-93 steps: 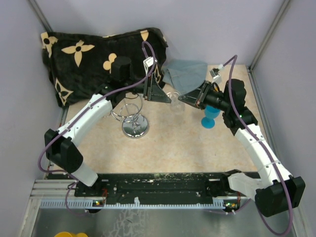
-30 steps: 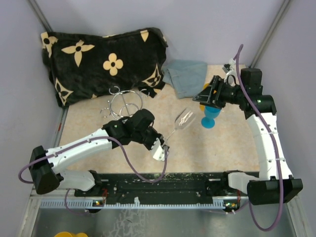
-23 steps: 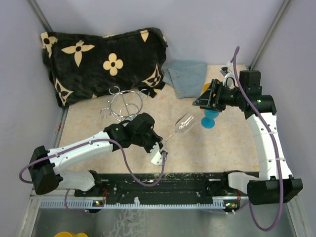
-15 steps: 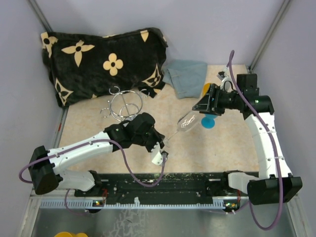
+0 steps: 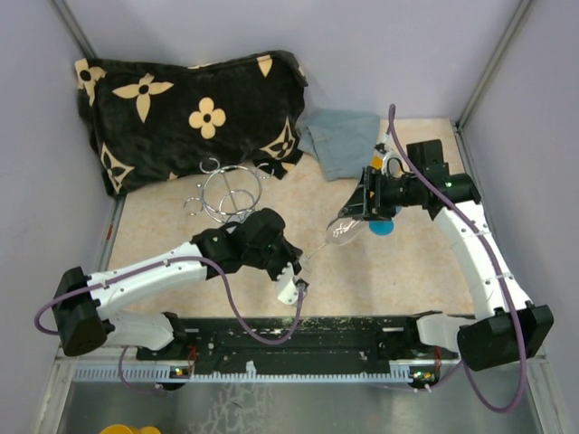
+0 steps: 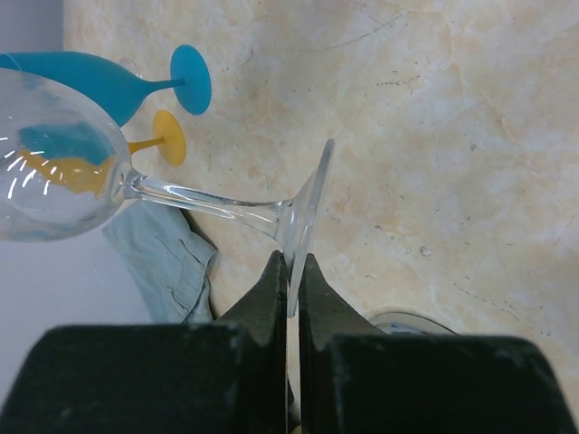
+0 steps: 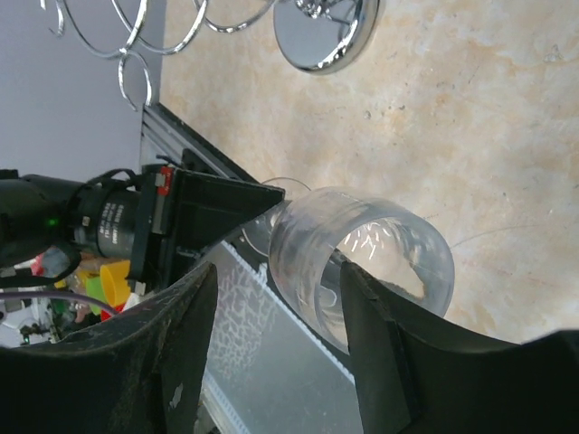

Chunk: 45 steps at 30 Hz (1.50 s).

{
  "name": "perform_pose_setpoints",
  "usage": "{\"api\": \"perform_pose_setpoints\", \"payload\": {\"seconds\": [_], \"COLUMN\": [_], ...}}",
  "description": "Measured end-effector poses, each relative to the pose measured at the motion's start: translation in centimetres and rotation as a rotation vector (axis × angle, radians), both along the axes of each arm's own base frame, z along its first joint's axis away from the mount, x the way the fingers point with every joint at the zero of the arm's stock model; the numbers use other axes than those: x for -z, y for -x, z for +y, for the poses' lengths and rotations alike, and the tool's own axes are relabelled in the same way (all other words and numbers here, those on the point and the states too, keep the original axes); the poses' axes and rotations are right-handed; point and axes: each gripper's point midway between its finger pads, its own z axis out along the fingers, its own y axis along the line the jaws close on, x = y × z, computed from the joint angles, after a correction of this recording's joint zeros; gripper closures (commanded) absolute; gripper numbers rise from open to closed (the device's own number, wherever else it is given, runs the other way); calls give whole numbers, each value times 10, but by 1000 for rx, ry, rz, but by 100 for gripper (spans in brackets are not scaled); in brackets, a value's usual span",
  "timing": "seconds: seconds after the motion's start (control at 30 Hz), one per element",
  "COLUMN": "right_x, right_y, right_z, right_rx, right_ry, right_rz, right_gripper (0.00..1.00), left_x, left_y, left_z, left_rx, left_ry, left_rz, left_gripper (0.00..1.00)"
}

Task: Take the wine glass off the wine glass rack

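The clear wine glass is off the wine glass rack and lies tilted in the air over the table. My left gripper is shut on the rim of its foot, with the stem and bowl pointing away. My right gripper is open at the bowl; its fingers straddle the bowl's near wall, and I cannot tell whether they touch. The chrome rack's base stands empty behind.
A blue glass and a yellow glass lie on the table beyond the bowl, the blue one just under my right gripper. A grey cloth and a black flowered blanket lie at the back.
My left gripper carried the glass from the rack to the table's middle. My right gripper has swung left and down to the bowl. The rack now stands further back.
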Motion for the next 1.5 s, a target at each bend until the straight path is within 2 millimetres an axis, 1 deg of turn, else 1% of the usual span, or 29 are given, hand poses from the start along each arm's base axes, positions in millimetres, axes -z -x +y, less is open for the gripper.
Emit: {"api": "perform_pose_setpoints", "payload": {"seconds": [0.07, 0.1, 0.13, 0.17, 0.2, 0.23, 0.33, 0.47, 0.5, 0.53, 0.57, 0.6, 0.63, 0.67, 0.8, 0.9, 1.03, 1.13, 1.27, 1.37, 1.5], "right_x": [8, 12, 16, 20, 23, 26, 22, 20, 20, 19, 19, 17, 15, 15, 6, -18, -57, -80, -103, -112, -112], "right_y": [3, 4, 5, 6, 6, 6, 12, 11, 10, 10, 9, 8, 9, 8, 2, -13, -34, -43, -51, -55, -56], "right_z": [2, 3, 4, 5, 6, 6, 13, 14, 14, 14, 14, 13, 14, 12, 1, -15, -41, -58, -86, -110, -140], "right_rx": [-16, -23, -29, -36, -40, -47, -69, -67, -66, -63, -60, -55, -53, -46, 5, 87, 221, 310, 442, 545, 657], "right_ry": [12, 18, 26, 33, 42, 48, 1, -8, -8, -6, -3, 0, -1, 22, 80, 108, 147, 199, 302, 389, 507], "right_rz": [11, 17, 22, 24, 25, 21, 54, 51, 48, 44, 40, 39, 42, 32, 1, -68, -200, -283, -367, -407, -410], "right_gripper": [48, 56, 70, 91, 100, 100, 100, 100, 100, 100, 100, 100, 100, 100, 100, 100, 100, 100, 100, 100, 100], "left_x": [2, 4, 7, 9, 11, 12, 18, 18, 18, 18, 17, 17, 15, 9, -30, -48, -66, -74, -79, -82, -84], "left_y": [1, 2, 3, 4, 5, 5, 7, 5, 4, 3, 2, 0, -3, -8, -31, -40, -46, -48, -49, -49, -49], "left_z": [1, 3, 4, 5, 5, 6, 9, 8, 7, 7, 7, 7, 5, 1, -16, -21, -24, -26, -27, -28, -28], "left_rx": [0, 1, 0, 2, 4, 5, 12, 7, 4, -1, -7, -18, -33, -51, -148, -201, -243, -254, -264, -269, -274], "left_ry": [-7, -14, -20, -26, -29, -32, -42, -36, -32, -28, -22, -14, 0, 34, 202, 276, 342, 369, 386, 396, 402], "left_rz": [2, 5, 6, 8, 8, 7, 1, -17, -22, -27, -33, -38, -50, -68, -143, -160, -164, -162, -156, -149, -142], "left_gripper": [100, 100, 100, 100, 100, 100, 100, 100, 96, 81, 61, 35, 11, 1, 0, 0, 0, 0, 0, 0, 0]}}
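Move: The left hand still holds the clear wine glass by its foot; the glass's middle lies about 8 cm to that hand's right, 2 cm ahead and 5 cm higher. From the right hand, open around the bowl's rim, the middle is roughly 6 cm left, 3 cm back and 5 cm down. The blue glass stands about 14 cm ahead, 10 cm right and 18 cm below, the yellow one some 10 cm straight beyond the blue. The right hand sinks about 2 cm and closes on the bowl's wall at the rim while the left, still pinching the foot, dips slightly, then opens wide, lets go and withdraws mainly up, also forward, its fingers swinging upward. Keeping its pinch, the right lifts the glass rightward and up, about 15 cm each way and less forward, turning clockwise and tipping its fingers down. ##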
